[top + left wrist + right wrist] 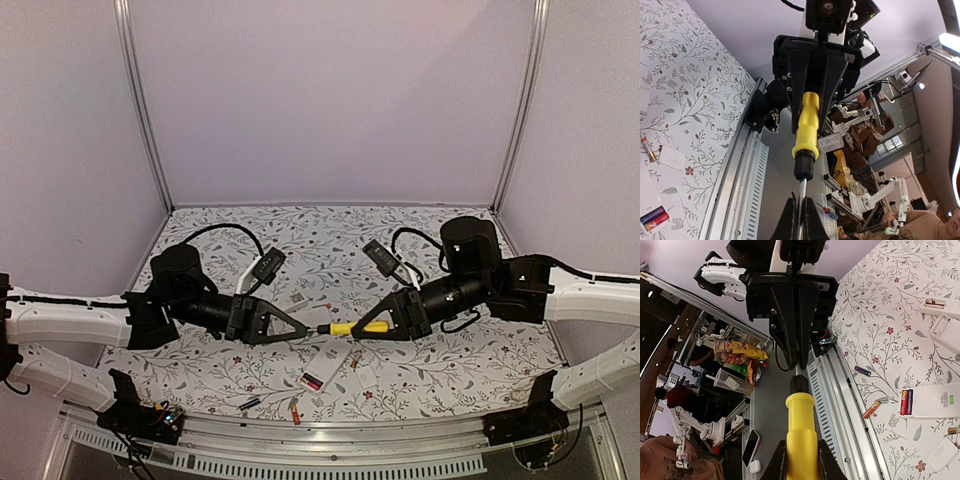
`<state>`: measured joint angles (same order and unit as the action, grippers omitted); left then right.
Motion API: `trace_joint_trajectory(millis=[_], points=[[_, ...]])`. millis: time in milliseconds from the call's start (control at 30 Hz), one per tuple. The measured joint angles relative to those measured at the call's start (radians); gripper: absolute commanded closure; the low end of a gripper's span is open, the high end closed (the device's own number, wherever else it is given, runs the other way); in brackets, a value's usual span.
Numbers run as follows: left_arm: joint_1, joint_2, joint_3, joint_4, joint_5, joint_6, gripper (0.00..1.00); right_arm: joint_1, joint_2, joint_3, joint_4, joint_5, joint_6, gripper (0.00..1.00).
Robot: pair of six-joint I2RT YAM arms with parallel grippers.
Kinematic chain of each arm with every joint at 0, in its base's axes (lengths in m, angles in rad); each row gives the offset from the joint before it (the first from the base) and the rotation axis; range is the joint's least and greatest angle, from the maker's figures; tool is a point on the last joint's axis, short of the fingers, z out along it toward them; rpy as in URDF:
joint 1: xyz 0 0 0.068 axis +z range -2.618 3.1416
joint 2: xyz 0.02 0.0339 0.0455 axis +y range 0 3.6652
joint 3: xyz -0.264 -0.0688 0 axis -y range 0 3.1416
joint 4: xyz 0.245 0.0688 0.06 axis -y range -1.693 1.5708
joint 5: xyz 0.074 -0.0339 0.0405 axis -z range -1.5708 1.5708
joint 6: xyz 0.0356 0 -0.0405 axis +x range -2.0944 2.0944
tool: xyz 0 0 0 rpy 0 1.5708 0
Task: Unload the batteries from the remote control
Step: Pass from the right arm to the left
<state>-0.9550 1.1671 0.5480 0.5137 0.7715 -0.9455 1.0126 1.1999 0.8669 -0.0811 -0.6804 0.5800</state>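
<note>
The white remote control [322, 372] lies open near the table's front, with two batteries [906, 402], one red and one dark, in its bay. A dark loose battery [248, 402] and an orange one [294, 413] lie by the front edge. Above the table a yellow-handled screwdriver [345, 327] hangs level between both arms. My right gripper [378, 326] is shut on its yellow handle [801, 415]. My left gripper [312, 328] is shut on the thin metal shaft just past the black collar [804, 167]. In the wrist views the left gripper [801, 202] and the right gripper [801, 446] face each other.
A small white cover plate [365, 377] lies right of the remote. Another white remote lies further back. A metal rail [330, 440] runs along the table's front edge.
</note>
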Motion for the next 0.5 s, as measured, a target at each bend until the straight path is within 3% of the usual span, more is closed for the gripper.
trace_joint_trajectory(millis=[33, 100, 167, 267, 400, 500], points=[[0.0, -0.002, -0.004, 0.01, 0.002, 0.001, 1.0, 0.0, 0.0, 0.0, 0.0, -0.002, 0.0, 0.94], [0.0, -0.004, -0.011, 0.026, 0.002, 0.001, 1.0, 0.001, 0.0, 0.0, 0.004, -0.001, 0.002, 0.61], [0.0, -0.005, -0.018, 0.042, -0.005, -0.001, 1.0, 0.001, 0.0, 0.0, 0.007, 0.015, 0.01, 0.35], [0.0, -0.011, -0.041, 0.075, -0.028, -0.017, 1.0, -0.003, -0.002, -0.016, 0.053, 0.082, 0.048, 0.09], [0.0, -0.019, -0.077, 0.144, -0.066, -0.045, 1.0, -0.005, -0.043, -0.106, 0.201, 0.181, 0.138, 0.04], [0.0, -0.022, -0.09, 0.194, -0.089, -0.064, 1.0, 0.002, -0.06, -0.153, 0.303, 0.245, 0.212, 0.08]])
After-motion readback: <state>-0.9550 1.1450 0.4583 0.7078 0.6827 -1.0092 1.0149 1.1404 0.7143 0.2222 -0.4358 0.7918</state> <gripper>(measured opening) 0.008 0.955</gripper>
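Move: The screwdriver is already held from both ends above the table: its middle lies about 6 cm to the right of the left hand, which grips the shaft, and 3 cm to the left of the right hand, which still holds the handle. Some 21 cm below the left hand, the remote with batteries lies 4 cm ahead and 2 cm right, a loose red battery 5 cm back and 4 cm left, and the small white cover 2 cm ahead and 11 cm right. The right hand opens its fingers wide and lets go of the yellow handle, then swings forward about 4 cm while turning clockwise some 15 degrees, so the spread fingers stand clear on either side of the handle. The left fingers stay shut on the metal shaft and carry the screwdriver alone, drifting only about a centimetre forward and left with a slight counter-clockwise turn that brings the handle end a little up and forward. ##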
